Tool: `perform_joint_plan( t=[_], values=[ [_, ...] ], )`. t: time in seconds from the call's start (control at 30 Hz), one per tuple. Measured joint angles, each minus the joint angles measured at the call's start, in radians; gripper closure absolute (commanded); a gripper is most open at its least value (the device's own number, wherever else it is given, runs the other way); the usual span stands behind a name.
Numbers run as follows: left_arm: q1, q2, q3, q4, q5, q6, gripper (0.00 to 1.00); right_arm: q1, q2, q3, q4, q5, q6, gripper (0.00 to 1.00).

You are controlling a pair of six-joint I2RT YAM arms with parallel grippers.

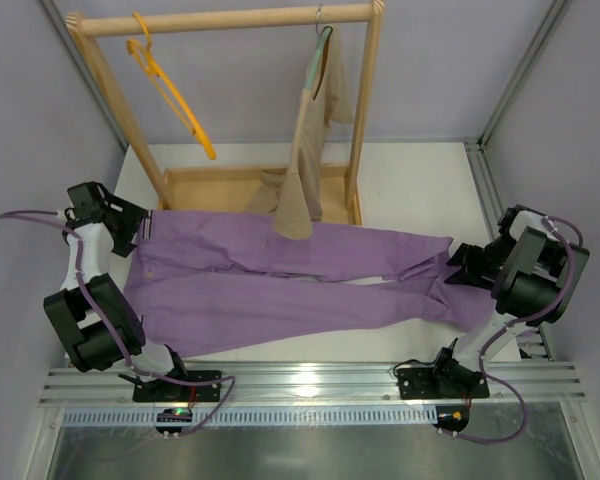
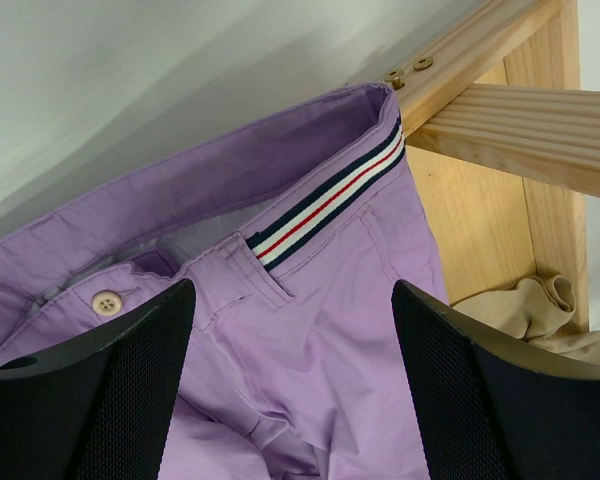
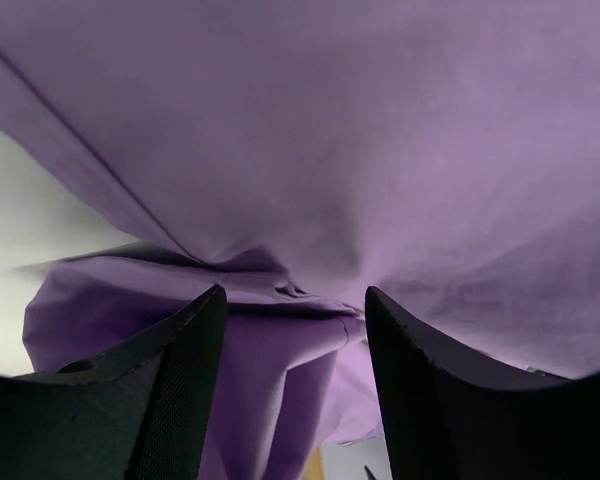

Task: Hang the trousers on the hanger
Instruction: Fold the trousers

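The lilac trousers (image 1: 280,285) lie flat across the white table, with the striped waistband (image 2: 325,205) at the left and the leg ends at the right. My left gripper (image 1: 140,228) is open at the waistband, and its fingers straddle the fabric below the stripes (image 2: 292,290). At the leg ends, my right gripper (image 1: 458,265) is also open, with folded purple cloth (image 3: 380,130) bunched between its fingers (image 3: 292,300). The orange hanger (image 1: 170,90) hangs empty from the left part of the wooden rail.
The wooden rack (image 1: 365,110) stands at the back of the table, its base frame (image 2: 500,110) right beside the waistband. A beige garment (image 1: 305,170) on a grey-green hanger droops onto the trousers' upper edge. An aluminium rail (image 1: 310,380) runs along the front.
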Motion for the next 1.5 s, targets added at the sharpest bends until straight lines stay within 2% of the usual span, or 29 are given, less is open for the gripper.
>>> perform_joint_plan(
  t=[0.37,0.57,0.83,1.0,1.2,1.37,1.5],
  values=[
    [0.0,0.0,0.0,0.001,0.0,0.001,0.21,-0.043,-0.042,0.01,-0.035,0.024,0.026,0.4],
    [0.0,0.005,-0.006,0.01,0.001,0.0,0.21,-0.044,-0.041,0.01,0.066,0.03,-0.047,0.41],
    [0.0,0.01,-0.026,0.021,0.005,-0.003,0.22,-0.035,-0.051,-0.067,0.282,0.021,-0.269,0.41],
    [0.0,0.01,-0.035,0.032,0.006,-0.004,0.22,-0.025,-0.146,-0.132,0.407,0.03,-0.435,0.41],
    [0.0,0.01,-0.049,0.041,0.016,-0.008,0.22,-0.024,-0.272,-0.229,0.494,0.032,-0.565,0.54],
    [0.0,0.01,-0.05,0.043,0.019,-0.007,0.22,-0.024,-0.332,-0.314,0.552,0.0,-0.64,0.61],
    [0.0,0.01,-0.056,0.046,0.023,-0.007,0.22,-0.024,-0.335,-0.377,0.61,-0.065,-0.663,0.63]
  ],
)
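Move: Roughly 2 cm below the open right fingers, 1 cm ahead and 2 cm to their left, is the fold where the trouser legs meet. The corner of the far trouser leg lies about 7 cm ahead and 3 cm left of the right hand, and the near leg's loose end some 8 cm back and 3 cm right. From the left hand, the fold lies about 78 cm right, 7 cm back and 11 cm below. Right hand sweeps 4 cm right and forward, eases partly back left, turning some 35 degrees counter-clockwise, fingers part-closing. ##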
